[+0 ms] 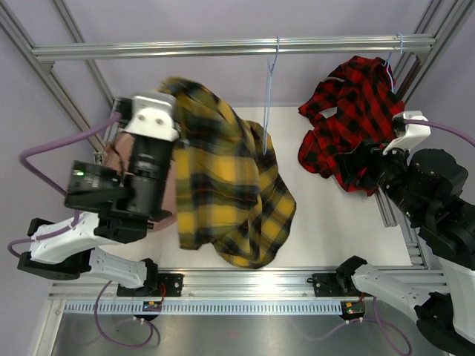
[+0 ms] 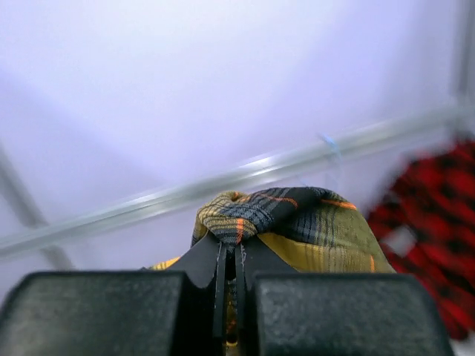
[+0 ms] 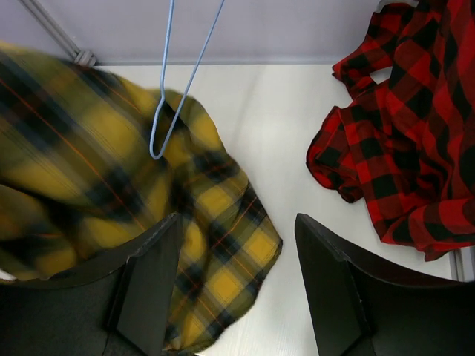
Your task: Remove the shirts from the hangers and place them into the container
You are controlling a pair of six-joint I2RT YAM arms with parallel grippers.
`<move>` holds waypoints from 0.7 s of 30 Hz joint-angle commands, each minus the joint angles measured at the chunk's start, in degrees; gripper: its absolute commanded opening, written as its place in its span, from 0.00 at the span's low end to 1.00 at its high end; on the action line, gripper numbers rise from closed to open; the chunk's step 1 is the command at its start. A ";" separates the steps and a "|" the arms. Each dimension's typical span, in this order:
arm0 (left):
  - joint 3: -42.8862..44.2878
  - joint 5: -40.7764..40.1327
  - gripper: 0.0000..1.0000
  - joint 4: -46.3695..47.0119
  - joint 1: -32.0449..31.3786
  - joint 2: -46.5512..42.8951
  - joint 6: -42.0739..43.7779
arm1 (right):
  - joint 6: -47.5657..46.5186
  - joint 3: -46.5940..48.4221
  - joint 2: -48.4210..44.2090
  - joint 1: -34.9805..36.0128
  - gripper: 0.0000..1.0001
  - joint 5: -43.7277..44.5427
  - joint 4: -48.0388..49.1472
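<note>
The yellow-and-black shirt [image 1: 230, 185] hangs in a bunch from my left gripper [image 1: 169, 95], raised at the left, and drapes down to the white table. In the left wrist view the left gripper [image 2: 230, 248] is shut on a fold of that shirt [image 2: 297, 222]. A bare light-blue hanger [image 1: 269, 96] dangles from the rail [image 1: 223, 49]. The red-and-black shirt [image 1: 349, 126] hangs from the second hanger [image 1: 399, 43] at the right. My right gripper [image 3: 237, 282] is open and holds nothing, high above the table by the red shirt [image 3: 401, 133]. Only a pinkish sliver of the container [image 1: 111, 157] shows behind the left arm.
The silver frame has slanted struts at the back left [image 1: 67, 96] and back right [image 1: 427, 44]. A slotted rail [image 1: 245, 285] runs along the near table edge between the arm bases. Bare white table [image 1: 326, 222] lies between the two shirts.
</note>
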 commanded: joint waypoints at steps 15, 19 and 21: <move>-2.77 27.75 0.00 62.41 28.32 2.68 43.76 | -0.65 -2.73 0.89 -0.38 0.70 -13.64 -0.44; 2.92 33.00 0.00 59.95 32.81 5.14 38.75 | -0.29 -3.95 1.69 -0.38 0.69 -17.86 -0.44; 6.26 35.99 0.00 58.45 35.53 7.50 36.56 | -0.20 -6.32 0.64 -0.38 0.70 -18.75 -0.26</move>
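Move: Ahead and to the left of the left hand, which already holds the bunched end of the yellow plaid shirt high in the air, the container lies about 17 cm farther out, 25 cm to the left and some 50 cm down. The empty hanger on the rail is roughly 18 cm ahead, 20 cm right and 12 cm lower; the red shirt about 20 cm ahead, 46 cm right and 27 cm lower. From the right hand, the container is some 15 cm ahead, 60 cm left and 32 cm down. Swinging the pinched yellow plaid shirt left to the container's side, the left hand goes about 16 cm, quickly at first, and climbs nearly 10 cm, turning some 50 degrees counter-clockwise while its fingertips tip up towards the ceiling. It keeps its shut grip. The open, empty right hand eases down and left about 4 cm each, turning slightly the same way. ##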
